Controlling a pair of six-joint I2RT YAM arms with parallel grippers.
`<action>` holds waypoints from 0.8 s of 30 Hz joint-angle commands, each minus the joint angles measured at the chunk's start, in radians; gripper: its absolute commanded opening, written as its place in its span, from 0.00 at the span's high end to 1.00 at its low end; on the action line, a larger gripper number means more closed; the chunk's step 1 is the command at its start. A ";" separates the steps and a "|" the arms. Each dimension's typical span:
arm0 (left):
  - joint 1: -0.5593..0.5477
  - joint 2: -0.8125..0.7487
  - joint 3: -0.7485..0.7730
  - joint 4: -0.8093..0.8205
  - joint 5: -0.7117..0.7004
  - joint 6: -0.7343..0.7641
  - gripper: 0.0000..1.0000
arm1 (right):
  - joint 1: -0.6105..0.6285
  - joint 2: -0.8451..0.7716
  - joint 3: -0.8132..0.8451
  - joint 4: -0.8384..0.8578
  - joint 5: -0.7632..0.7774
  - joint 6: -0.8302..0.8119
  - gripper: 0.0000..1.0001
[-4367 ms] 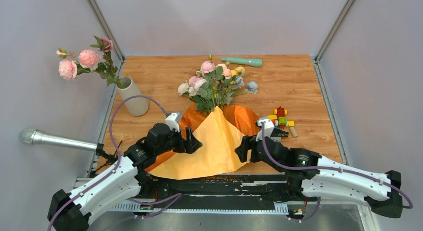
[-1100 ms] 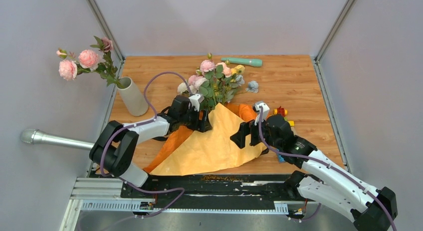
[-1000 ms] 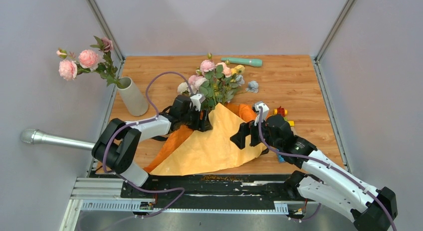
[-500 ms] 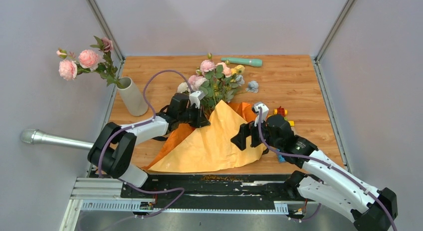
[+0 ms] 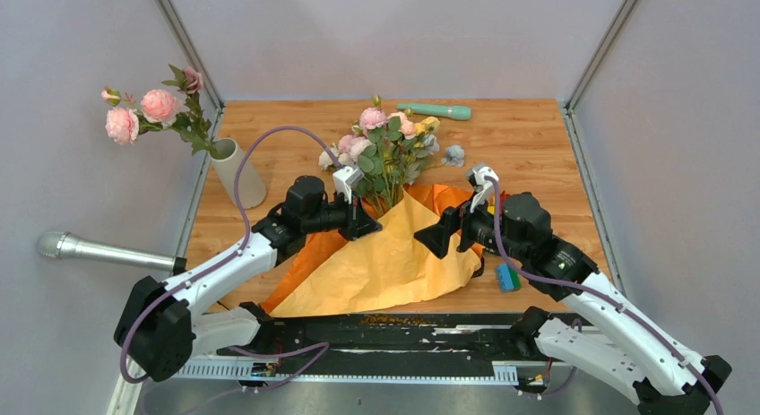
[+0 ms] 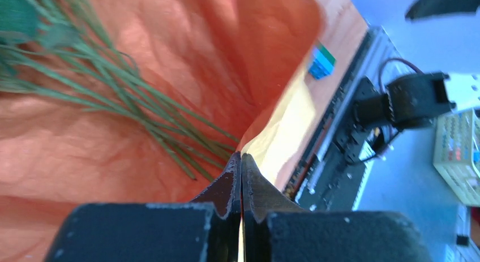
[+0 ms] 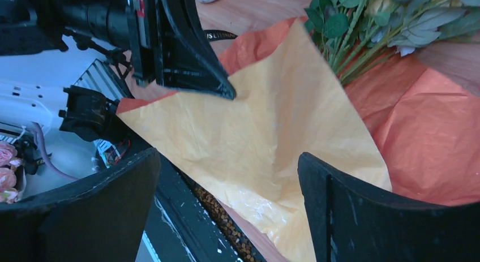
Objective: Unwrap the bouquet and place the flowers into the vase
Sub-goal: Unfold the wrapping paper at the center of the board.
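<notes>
The bouquet's orange-tan paper (image 5: 385, 258) lies folded over the stems at the table's front, one flap raised into a peak. Its flowers (image 5: 385, 151) rest on the sheet's far end, and their green stems (image 6: 130, 103) show in the left wrist view. My left gripper (image 5: 363, 225) is shut on the raised edge of the paper (image 6: 170, 47), jaws pressed flat together on it (image 6: 241, 157). My right gripper (image 5: 439, 236) hovers open over the paper's right side (image 7: 229, 157), with nothing between its fingers. The off-white vase (image 5: 237, 173) stands at the far left and holds pink flowers (image 5: 143, 110).
A teal wand (image 5: 435, 111) lies at the back edge. A grey metal tube (image 5: 99, 251) pokes in from the left wall. A blue and green block (image 5: 506, 276) sits under my right arm. A loose pale blue bloom (image 5: 453, 155) lies beside the bouquet.
My left gripper has closed on the paper's edge and lifted the flap into a peak. The right gripper has shifted up and toward the table's back, still open.
</notes>
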 commanded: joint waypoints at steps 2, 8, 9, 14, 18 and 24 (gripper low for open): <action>-0.094 -0.110 -0.025 -0.085 0.014 0.022 1.00 | -0.003 0.014 0.105 -0.023 0.006 -0.012 0.08; -0.163 -0.210 -0.068 -0.079 0.095 0.021 1.00 | -0.003 0.113 0.265 -0.015 -0.061 -0.058 0.07; -0.173 -0.220 -0.071 -0.083 0.102 0.023 1.00 | -0.003 0.136 0.289 -0.018 -0.061 -0.058 0.07; -0.263 -0.233 -0.069 -0.108 0.133 0.033 1.00 | -0.002 0.258 0.340 -0.075 -0.002 -0.050 0.09; -0.342 -0.238 -0.058 -0.111 0.149 0.031 1.00 | -0.003 0.307 0.302 -0.076 0.012 -0.040 0.11; -0.410 -0.261 -0.042 -0.130 0.113 0.034 1.00 | -0.003 0.302 0.232 -0.073 0.055 -0.034 0.11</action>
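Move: My left hand holds the raised corner of the yellow wrapping flap. The board's near edge, where the flap must go, is about 14 cm back, level sideways and 15 cm down. The flower stems under the flap are centred 6 cm ahead and 5 cm right of it, the blooms some 30 cm ahead. From my open right hand the stems' middle lies about 9 cm ahead, 9 cm left and 21 cm below. Keeping the flap's corner pinched, I draw my left hand about 16 cm back towards and over the board's near edge, easing slightly right and up, and turn it roughly 30 degrees clockwise. Meanwhile my empty right hand, fingers still wide, lifts over the bouquet's side by 7 cm, then sinks as far again, shifting forward and left towards the stems. ##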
